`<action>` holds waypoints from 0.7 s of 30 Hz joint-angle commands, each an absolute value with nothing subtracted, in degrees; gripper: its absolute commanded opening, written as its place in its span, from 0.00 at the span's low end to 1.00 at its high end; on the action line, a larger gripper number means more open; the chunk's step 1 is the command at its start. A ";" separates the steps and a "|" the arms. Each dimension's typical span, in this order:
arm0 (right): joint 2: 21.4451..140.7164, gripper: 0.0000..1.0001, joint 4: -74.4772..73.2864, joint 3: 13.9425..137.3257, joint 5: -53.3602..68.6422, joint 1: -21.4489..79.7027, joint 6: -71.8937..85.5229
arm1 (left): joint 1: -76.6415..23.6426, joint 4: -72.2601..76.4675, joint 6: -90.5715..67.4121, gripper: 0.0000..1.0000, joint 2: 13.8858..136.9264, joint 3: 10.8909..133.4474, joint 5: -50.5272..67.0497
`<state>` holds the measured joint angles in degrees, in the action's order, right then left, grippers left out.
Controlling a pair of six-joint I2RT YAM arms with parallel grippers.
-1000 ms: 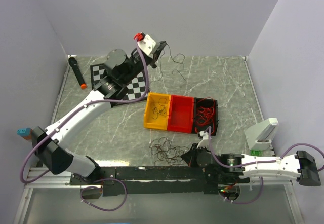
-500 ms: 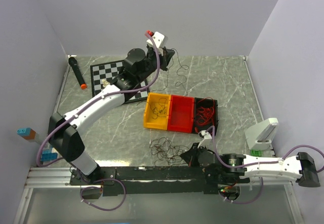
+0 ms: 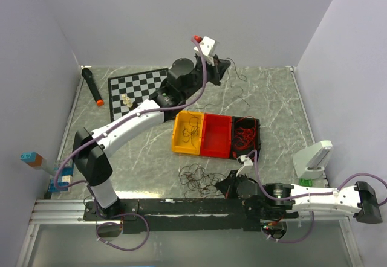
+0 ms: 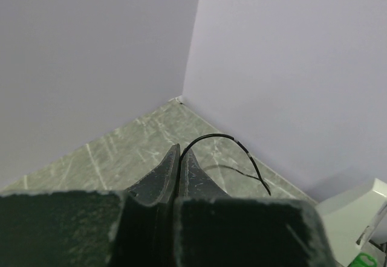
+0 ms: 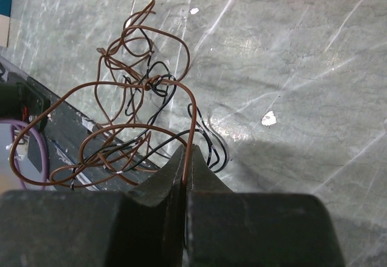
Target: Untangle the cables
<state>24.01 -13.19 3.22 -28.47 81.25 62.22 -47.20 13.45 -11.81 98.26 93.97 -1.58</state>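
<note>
Near the front edge lies a tangle of thin brown and black cables (image 3: 196, 179) (image 5: 130, 107). My right gripper (image 3: 225, 186) (image 5: 187, 158) sits low at its right side, shut on one brown cable (image 5: 191, 128) that rises from between the tips. My left gripper (image 3: 222, 67) (image 4: 179, 150) is raised at the far back, shut on a single black cable (image 4: 225, 138). That black cable (image 3: 240, 93) hangs down over the table behind the bins. More cables lie in the yellow bin (image 3: 179, 141) and the black bin (image 3: 257, 140).
A red bin (image 3: 216, 146) stands between the yellow and black ones. A chessboard (image 3: 145, 83) and a black marker (image 3: 91, 86) lie at the back left. A white device (image 3: 312, 158) stands at the right wall, coloured blocks (image 3: 28, 157) at the left edge.
My left arm has swung to the right along the back wall, carrying the black cable with it. The right arm and the tangle have stayed in place.
</note>
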 commanded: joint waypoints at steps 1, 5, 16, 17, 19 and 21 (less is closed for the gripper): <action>24.78 0.06 -11.51 3.16 -29.00 81.83 61.26 | -48.34 14.50 -14.32 0.01 98.70 97.12 -3.51; 24.87 0.38 -14.58 6.41 -30.49 81.83 60.03 | -47.64 13.71 -14.68 0.01 94.49 90.81 -5.01; 23.38 0.57 -19.68 11.33 -32.96 81.83 58.45 | -45.53 12.83 -16.96 0.01 84.21 73.14 -5.18; 23.55 0.58 -20.21 11.77 -32.96 81.83 58.62 | -45.09 12.48 -17.40 0.01 83.85 72.52 -5.19; 23.29 0.62 -20.74 12.39 -32.87 81.83 58.45 | -43.86 11.78 -18.02 0.01 82.63 70.94 -5.88; 22.85 0.64 -21.44 12.92 -33.13 81.91 58.19 | -42.90 10.81 -17.58 0.01 81.65 69.61 -6.59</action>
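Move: The left hand, holding a black cable high up, has the yellow bin about 8 cm to its left, 6 cm back and 39 cm below; the red bin is some 3 cm right and 7 cm back, the black bin 15 cm right and 9 cm back. The right hand pinches a brown strand of the cable tangle, whose middle lies roughly 9 cm left, 3 cm ahead and 5 cm below; the red bin is 22 cm ahead and 3 cm left. Right fingers open, releasing the brown cable, and rise 3 cm; left lowers its black cable 9 cm, swinging 6 cm left. ##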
